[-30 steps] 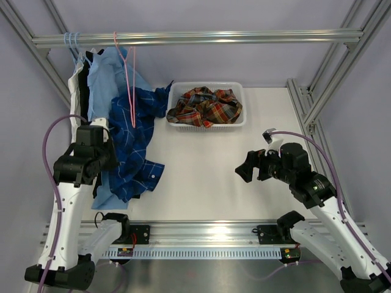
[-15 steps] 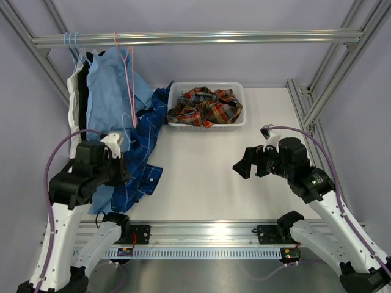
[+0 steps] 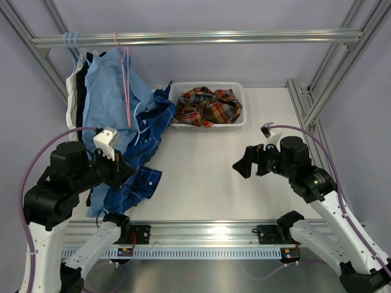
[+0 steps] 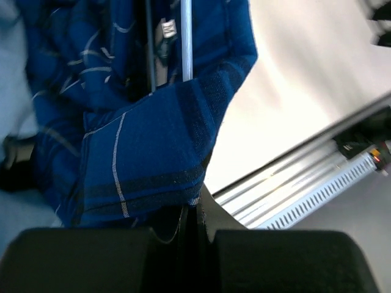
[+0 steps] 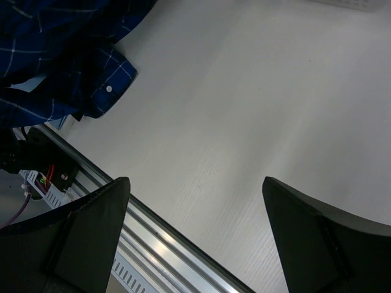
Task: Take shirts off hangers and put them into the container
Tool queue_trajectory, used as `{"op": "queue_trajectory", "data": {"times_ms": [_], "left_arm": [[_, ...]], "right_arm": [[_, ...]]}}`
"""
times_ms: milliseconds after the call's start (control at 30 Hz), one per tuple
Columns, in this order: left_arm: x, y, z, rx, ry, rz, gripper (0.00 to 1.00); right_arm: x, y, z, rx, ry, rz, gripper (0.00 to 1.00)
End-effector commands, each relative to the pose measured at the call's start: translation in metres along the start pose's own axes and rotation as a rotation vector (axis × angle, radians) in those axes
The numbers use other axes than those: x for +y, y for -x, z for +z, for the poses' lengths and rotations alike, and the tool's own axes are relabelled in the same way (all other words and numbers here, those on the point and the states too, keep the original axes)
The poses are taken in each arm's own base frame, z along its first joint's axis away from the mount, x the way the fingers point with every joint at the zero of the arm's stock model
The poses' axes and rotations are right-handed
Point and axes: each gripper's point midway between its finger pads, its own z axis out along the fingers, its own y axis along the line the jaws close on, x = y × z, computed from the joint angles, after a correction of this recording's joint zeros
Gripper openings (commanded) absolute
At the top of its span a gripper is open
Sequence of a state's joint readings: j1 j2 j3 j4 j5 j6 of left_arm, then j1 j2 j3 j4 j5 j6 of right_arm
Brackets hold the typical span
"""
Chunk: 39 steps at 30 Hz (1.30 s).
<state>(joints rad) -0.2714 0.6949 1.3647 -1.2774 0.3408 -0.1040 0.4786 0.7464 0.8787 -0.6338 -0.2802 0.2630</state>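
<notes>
The dark blue checked shirt (image 3: 142, 155) (image 4: 140, 140) hangs from my left gripper down to the table at the left. My left gripper (image 3: 122, 169) (image 4: 197, 206) is shut on it near its hanger. A pink hanger (image 3: 126, 79) hangs from the bar over a light blue shirt (image 3: 105, 97). Pale blue hangers (image 3: 72, 41) hold black and white shirts (image 3: 78, 97) further left. The white container (image 3: 242, 105) at the back holds the plaid shirt (image 3: 204, 105). My right gripper (image 3: 243, 166) (image 5: 195, 183) is open above bare table, with nothing between its fingers.
The metal bar (image 3: 244, 38) runs across the top of the frame, with uprights at both sides. An aluminium rail (image 3: 201, 231) (image 5: 177, 244) lines the table's near edge. The dark shirt's cuff (image 5: 110, 85) lies on the table left of my right gripper.
My left arm has moved up and to the right with the dark blue shirt, lifting the cloth. My right gripper has barely moved and stays open.
</notes>
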Motion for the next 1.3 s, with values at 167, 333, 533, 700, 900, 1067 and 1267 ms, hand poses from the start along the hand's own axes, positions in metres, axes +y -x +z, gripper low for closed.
{"op": "queue_trajectory", "data": {"times_ms": [167,333,533,700,900,1067,1267], "left_arm": [[-0.08,0.088,-0.051,-0.232,-0.366,0.339,0.0],[-0.105,0.151,-0.073,-0.393,-0.425,0.42,0.0],[-0.142,0.204,-0.108,-0.576,-0.568,0.525,0.0],[-0.165,0.221,-0.144,-0.71,-0.647,0.573,0.0],[-0.172,0.233,-0.14,-0.739,-0.712,0.568,0.01],[-0.146,0.213,-0.051,-0.51,-0.732,0.466,0.02],[-0.135,0.162,0.055,-0.304,-0.674,0.402,0.0]], "right_arm": [[0.013,0.039,-0.024,-0.131,0.014,-0.077,1.0],[0.017,0.055,-0.041,-0.213,0.001,-0.1,0.99],[0.022,0.087,-0.073,-0.358,-0.04,-0.155,1.0],[0.023,0.101,-0.089,-0.435,-0.063,-0.169,1.0],[0.02,0.113,-0.115,-0.566,-0.103,-0.173,1.0],[0.022,0.117,-0.127,-0.592,-0.114,-0.211,0.99],[0.026,0.109,-0.119,-0.498,-0.092,-0.27,1.0]]}}
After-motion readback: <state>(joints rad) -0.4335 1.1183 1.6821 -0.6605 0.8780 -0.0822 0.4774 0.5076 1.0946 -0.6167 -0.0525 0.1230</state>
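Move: The left hand already holds the blue plaid shirt on its hanger; the open table middle, where the shirt is carried, lies about 18 cm ahead, 29 cm right and 29 cm below. The container is some 37 cm ahead, 30 cm right and 26 cm below; the hanging light-blue shirt is about 20 cm ahead and 5 cm left, slightly below. From the open right hand, the table middle is roughly 10 cm ahead, 16 cm left and 21 cm below. Left hand hoists the held blue shirt 28 cm, swinging right, then dips forward; open right hand rises 15 cm. ##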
